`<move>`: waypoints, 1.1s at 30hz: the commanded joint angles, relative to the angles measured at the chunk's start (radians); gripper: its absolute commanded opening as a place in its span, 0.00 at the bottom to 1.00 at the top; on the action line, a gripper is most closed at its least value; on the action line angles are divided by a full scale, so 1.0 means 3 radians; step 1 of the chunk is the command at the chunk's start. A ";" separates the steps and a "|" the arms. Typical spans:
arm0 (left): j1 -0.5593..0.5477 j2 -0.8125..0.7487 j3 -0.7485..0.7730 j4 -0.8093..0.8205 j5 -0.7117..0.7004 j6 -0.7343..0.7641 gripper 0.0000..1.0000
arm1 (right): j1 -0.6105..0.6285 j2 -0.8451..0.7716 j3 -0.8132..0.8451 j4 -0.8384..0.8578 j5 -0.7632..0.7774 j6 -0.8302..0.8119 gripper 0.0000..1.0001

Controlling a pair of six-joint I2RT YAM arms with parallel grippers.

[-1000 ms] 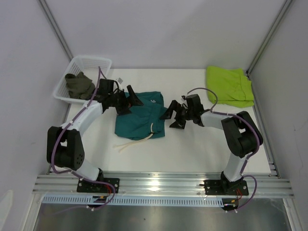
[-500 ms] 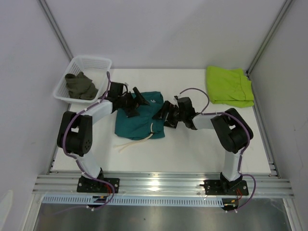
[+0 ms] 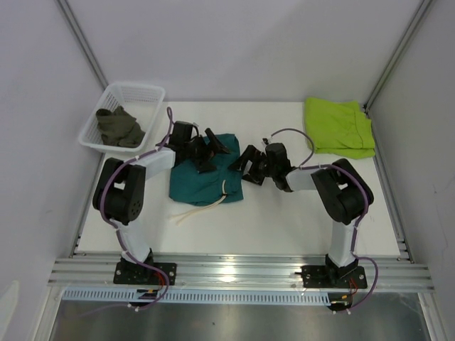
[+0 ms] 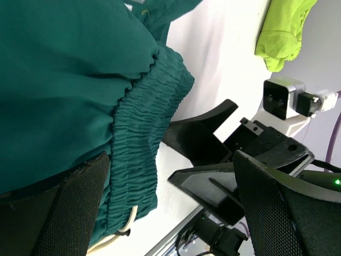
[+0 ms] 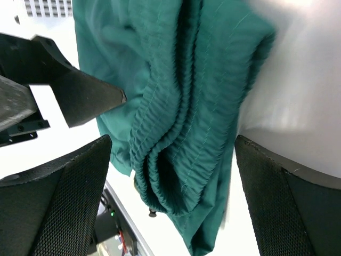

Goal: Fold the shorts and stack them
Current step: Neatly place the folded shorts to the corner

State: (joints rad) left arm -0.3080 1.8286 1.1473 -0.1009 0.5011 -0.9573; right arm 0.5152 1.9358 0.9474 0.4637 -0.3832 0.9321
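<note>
The teal shorts (image 3: pixel 205 181) lie crumpled at the table's middle, with the cream drawstring (image 3: pixel 201 209) trailing at the near side. My left gripper (image 3: pixel 212 153) is open over their far right part. In the left wrist view (image 4: pixel 176 208) one finger hovers above the teal cloth (image 4: pixel 64 80). My right gripper (image 3: pixel 246 165) is open at their right edge. In the right wrist view (image 5: pixel 173 202) the gathered waistband (image 5: pixel 197 112) lies between the fingers. The lime-green shorts (image 3: pixel 340 126) lie folded at the far right. The dark olive shorts (image 3: pixel 119 126) are in the basket.
A white basket (image 3: pixel 135 89) stands at the far left corner. The two grippers face each other closely; the right one (image 4: pixel 213 144) shows in the left wrist view and the left one (image 5: pixel 69 90) in the right wrist view. An aluminium rail (image 3: pixel 234 268) runs along the near edge.
My left gripper has moved right, over the far right part of the teal shorts. My right gripper has moved left to their right edge. The shorts have barely shifted.
</note>
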 commanded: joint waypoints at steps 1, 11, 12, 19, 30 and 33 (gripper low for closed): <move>-0.0021 0.0066 0.0052 0.0188 -0.0003 -0.0107 0.99 | -0.0096 0.0087 -0.0034 -0.0042 0.0193 -0.0080 0.99; -0.0042 0.0107 -0.0132 0.0316 -0.0075 -0.0148 0.99 | 0.0001 0.0353 0.0155 -0.0129 0.0122 -0.0218 0.99; -0.0042 0.0122 -0.0158 0.0417 -0.0090 -0.0148 0.99 | 0.0062 0.0373 0.0155 -0.0124 0.0122 -0.0213 0.99; -0.0052 0.0214 -0.0281 0.0490 -0.0121 -0.0112 0.99 | 0.0205 0.0491 0.0079 0.0065 0.0106 -0.0060 1.00; -0.0078 0.0174 -0.0357 0.0730 -0.0101 -0.0225 0.99 | 0.0256 0.0736 0.0217 0.0106 -0.0062 -0.0003 0.54; -0.0083 0.0163 -0.0368 0.0776 -0.0095 -0.0245 0.99 | 0.0282 0.0823 0.0263 0.0152 -0.0113 0.0043 0.53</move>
State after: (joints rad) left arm -0.3130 1.8889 1.0462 0.0731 0.4728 -1.0054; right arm 0.5694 2.1029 1.0298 0.6174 -0.4053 0.9562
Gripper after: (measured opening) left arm 0.993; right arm 0.535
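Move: Bunched just off the right fingertips, the waistband edge of the teal shorts lies about 4 cm to that hand's left, level with it in reach, and some 2 cm below; from the left hand it is about 6 cm right, 4 cm back and 6 cm down. The left hand hangs over the folded shorts, their middle roughly 4 cm back, 3 cm left and 7 cm below. The drawstring loop sits about 6 cm left of the right hand and 7 cm back. Swinging first about 2 cm forward and slightly right, the right hand then sweeps some 5 cm left and a little back to bring its open fingers around the waistband edge, sinks 2 cm and closes them about halfway on the bunched cloth. Meanwhile the left hand, fingers wide open and pointing right and down, lowers about 4 cm onto the shorts and stays there. ##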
